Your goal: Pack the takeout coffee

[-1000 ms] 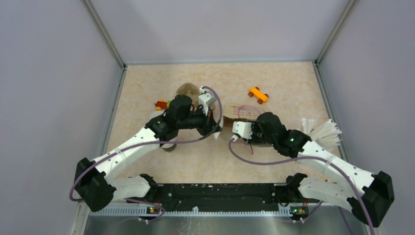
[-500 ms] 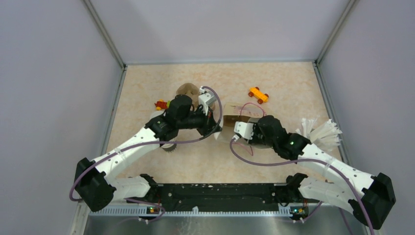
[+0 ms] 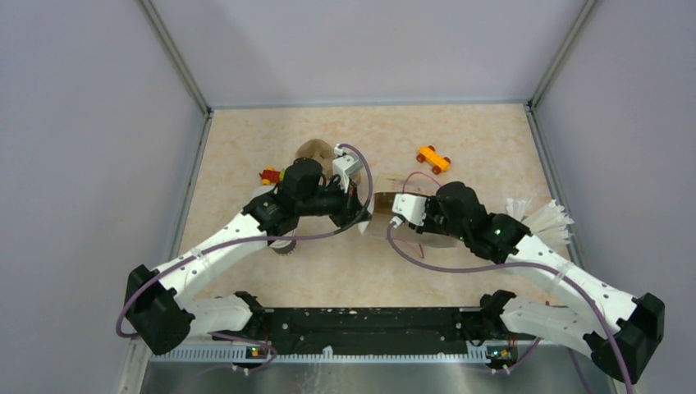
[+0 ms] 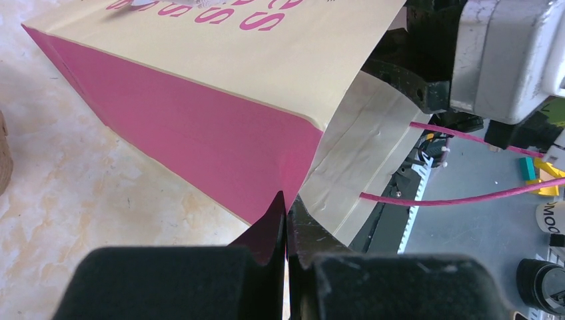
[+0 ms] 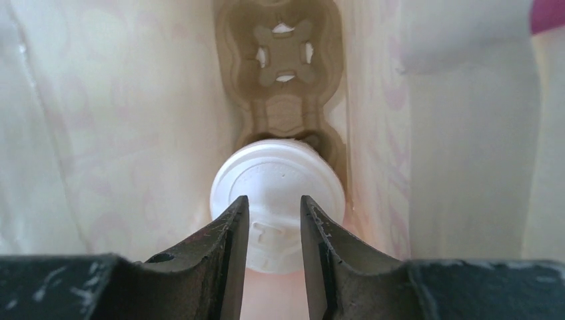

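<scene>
The takeout coffee (image 5: 278,172), a white cup with a round plastic lid, sits in the near slot of a brown pulp carrier (image 5: 285,113) deep inside the paper bag (image 5: 120,133). My right gripper (image 5: 274,199) is inside the bag mouth, open. Its fingers stand a narrow gap apart in front of the lid, which is wider than that gap, and nothing lies between them. The left gripper (image 4: 286,200) is shut on the bag's mouth edge, at the corner of the pink side panel (image 4: 200,133). In the top view the bag (image 3: 382,201) lies between both wrists.
An orange toy car (image 3: 432,158) lies behind the bag. A red and yellow toy (image 3: 271,175) and a brown stack (image 3: 312,150) sit by the left arm. A cup bristling with white sticks (image 3: 542,220) stands near the right arm. The carrier's far slot (image 5: 285,47) holds nothing.
The right wrist has risen slightly over the bag. The left arm and the bag have stayed put.
</scene>
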`<state>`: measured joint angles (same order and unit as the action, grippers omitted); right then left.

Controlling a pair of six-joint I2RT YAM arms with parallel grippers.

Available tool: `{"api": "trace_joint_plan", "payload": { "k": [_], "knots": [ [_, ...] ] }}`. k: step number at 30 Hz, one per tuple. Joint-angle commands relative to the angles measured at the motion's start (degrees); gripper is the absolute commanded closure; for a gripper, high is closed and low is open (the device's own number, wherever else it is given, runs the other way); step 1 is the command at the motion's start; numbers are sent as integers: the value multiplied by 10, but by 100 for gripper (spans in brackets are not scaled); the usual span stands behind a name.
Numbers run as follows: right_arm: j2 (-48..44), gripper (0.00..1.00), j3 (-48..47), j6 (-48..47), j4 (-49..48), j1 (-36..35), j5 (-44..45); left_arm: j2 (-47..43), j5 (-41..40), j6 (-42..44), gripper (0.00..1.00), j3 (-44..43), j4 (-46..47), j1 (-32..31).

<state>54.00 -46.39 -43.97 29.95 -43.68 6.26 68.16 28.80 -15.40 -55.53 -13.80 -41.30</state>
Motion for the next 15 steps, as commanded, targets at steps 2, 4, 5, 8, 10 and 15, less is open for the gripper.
{"api": "trace_joint_plan", "payload": {
  "k": [2,4,5,8,10,15],
  "knots": [
    [-15,66,-36,23,57,6,-43,-10,-3,-14,98,-18,11,-2],
    [-21,66,-45,34,61,6,-44,-10,-4,-15,98,-19,12,-2],
    [-22,66,-55,40,64,7,-47,-10,-5,-15,98,-22,10,-2],
    [-17,66,-93,59,82,6,-57,-7,-9,-19,98,-37,1,-2],
    [-16,66,-121,72,89,6,-60,-4,-9,-24,98,-52,-9,-2],
    [-14,66,-175,97,107,6,-82,7,-6,-41,99,-91,-36,-2]
  ]
}}
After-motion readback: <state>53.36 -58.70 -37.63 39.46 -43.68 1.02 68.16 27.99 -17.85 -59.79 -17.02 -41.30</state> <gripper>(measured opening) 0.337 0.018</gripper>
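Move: The lidded cup stands inside the bag under the right gripper, its middle some 3 cm ahead, 2 cm left and 9 cm below. The holder's empty pocket is about 7 cm ahead, 12 cm left and 12 cm down; the orange toy car sits outside, roughly 25 cm ahead, 3 cm right and 15 cm down. From the left gripper, already pinching the bag's side, the cup is about 6 cm ahead, 16 cm right and 13 cm below. Leave the lidded cup in its holder and draw the empty right gripper out of the bag: ease it back not quite 2 cm, then lift quickly by about 6 cm, fingers kept part-open, rolling its left side up some 10 degrees. Keep the left gripper shut on the bag's edge, holding still at first, then raise it about 2 cm. ##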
